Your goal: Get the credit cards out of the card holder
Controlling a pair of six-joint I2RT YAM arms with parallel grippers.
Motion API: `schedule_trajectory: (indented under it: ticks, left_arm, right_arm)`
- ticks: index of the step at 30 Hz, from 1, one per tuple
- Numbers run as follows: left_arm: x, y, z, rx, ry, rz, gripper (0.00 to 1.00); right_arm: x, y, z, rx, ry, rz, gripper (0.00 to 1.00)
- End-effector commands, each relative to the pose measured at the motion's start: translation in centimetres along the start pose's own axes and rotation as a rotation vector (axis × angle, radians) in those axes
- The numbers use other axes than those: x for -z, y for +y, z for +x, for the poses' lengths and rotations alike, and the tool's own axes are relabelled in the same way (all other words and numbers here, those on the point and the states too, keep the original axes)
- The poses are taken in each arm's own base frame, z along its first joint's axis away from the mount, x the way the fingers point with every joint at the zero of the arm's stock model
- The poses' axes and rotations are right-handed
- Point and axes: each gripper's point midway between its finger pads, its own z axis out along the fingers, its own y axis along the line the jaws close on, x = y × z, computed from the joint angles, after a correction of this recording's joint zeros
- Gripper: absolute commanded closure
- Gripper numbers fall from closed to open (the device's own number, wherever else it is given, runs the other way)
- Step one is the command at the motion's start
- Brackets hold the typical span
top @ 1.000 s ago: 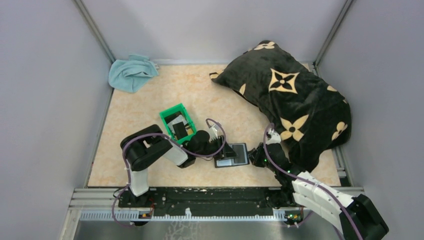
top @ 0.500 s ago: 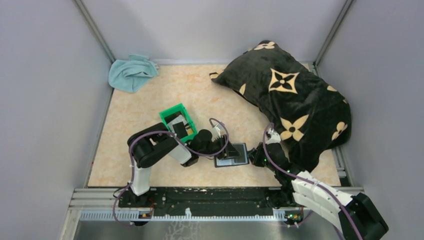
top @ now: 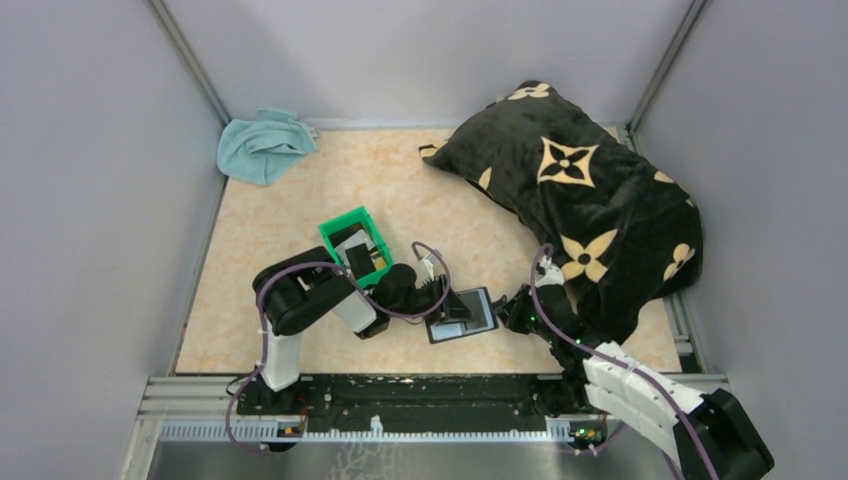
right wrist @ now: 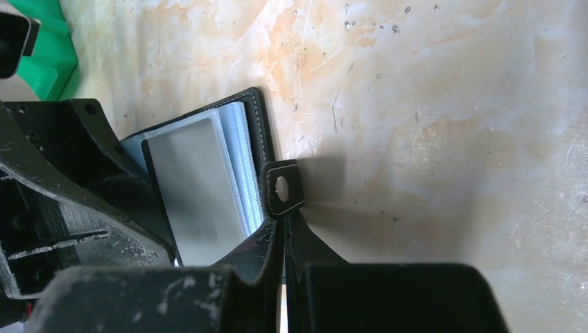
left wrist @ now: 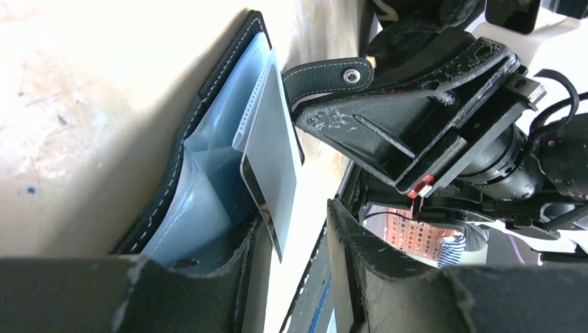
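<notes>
The black card holder lies open and skewed on the table between both grippers, with grey-blue sleeves fanned out. A pale grey credit card sticks out of a sleeve, and its dark edge faces me. My left gripper is open, the card's near corner sitting between its fingers, close to the left finger. My right gripper is shut on the holder's snap strap. Other cards lie in the green bin.
The green bin stands just left of the left gripper. A big black pillow with tan flowers fills the right side behind the right gripper. A teal cloth lies in the far left corner.
The card holder has turned from square to skewed, its right end swung up. The left arm's elbow shifted right and its gripper slid a little left. The right gripper stayed put on the strap.
</notes>
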Motion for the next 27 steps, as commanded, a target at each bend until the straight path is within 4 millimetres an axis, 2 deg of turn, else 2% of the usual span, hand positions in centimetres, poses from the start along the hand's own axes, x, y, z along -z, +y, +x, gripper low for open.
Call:
schedule_trajectory:
  ticks: [1,7,13,15,18,22,24,27]
  left_arm:
    - [1.0,-1.4,-0.2,-0.029,-0.005,0.062,0.59]
    - [2.4,-1.2,-0.7,-0.012,-0.036,0.073,0.64]
    - [3.1,-1.0,-0.9,-0.011,-0.037,0.075,0.76]
    - [2.9,-0.8,-0.8,-0.010,-0.027,0.071,0.80]
    - [2.6,-0.6,-0.6,-0.001,-0.011,0.072,0.83]
    - [2.2,-0.2,-0.4,0.009,0.006,0.067,0.83]
    - [2.1,-0.1,-0.3,0.012,0.013,0.067,0.81]
    - [2.1,-0.1,-0.2,0.014,0.016,0.069,0.80]
  right_arm:
    - [0.0,-0.3,0.3,-0.028,0.018,0.005,1.00]
    - [0.0,-0.4,0.2,-0.039,0.018,0.007,1.00]
    - [-0.1,-0.3,0.1,-0.034,0.016,0.002,1.00]
    - [0.1,0.6,-0.2,0.009,0.015,-0.046,1.00]
    - [0.7,3.1,-1.1,0.059,0.006,-0.148,1.00]
    - [1.6,6.3,-2.4,0.112,-0.010,-0.251,1.00]
    - [1.6,7.0,-2.6,0.130,-0.009,-0.257,1.00]
    - [0.6,6.9,-2.6,0.139,0.003,-0.238,1.00]
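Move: The card in its raised clear sleeve lies about 3 cm to the right of the left hand and level with it, 1 cm lower, its near edge between the open fingers. The card holder's middle is straight below, some 3 cm down and 1 cm back; its strap is 8 cm right and 1 cm ahead. From the right hand, the strap is at the shut fingertips, about 1 cm left, and the card some 6 cm left, 1 cm back. Draw the left gripper about 3 cm to the left, closing the fingers from roughly half open to nearly shut around the card's near edge, then hold about there. Keep the right fingertips shut on the strap at first; once the left hand has stopped, bring them free, up about 3 cm and as far left towards the card, turning some 10 degrees counter-clockwise. ##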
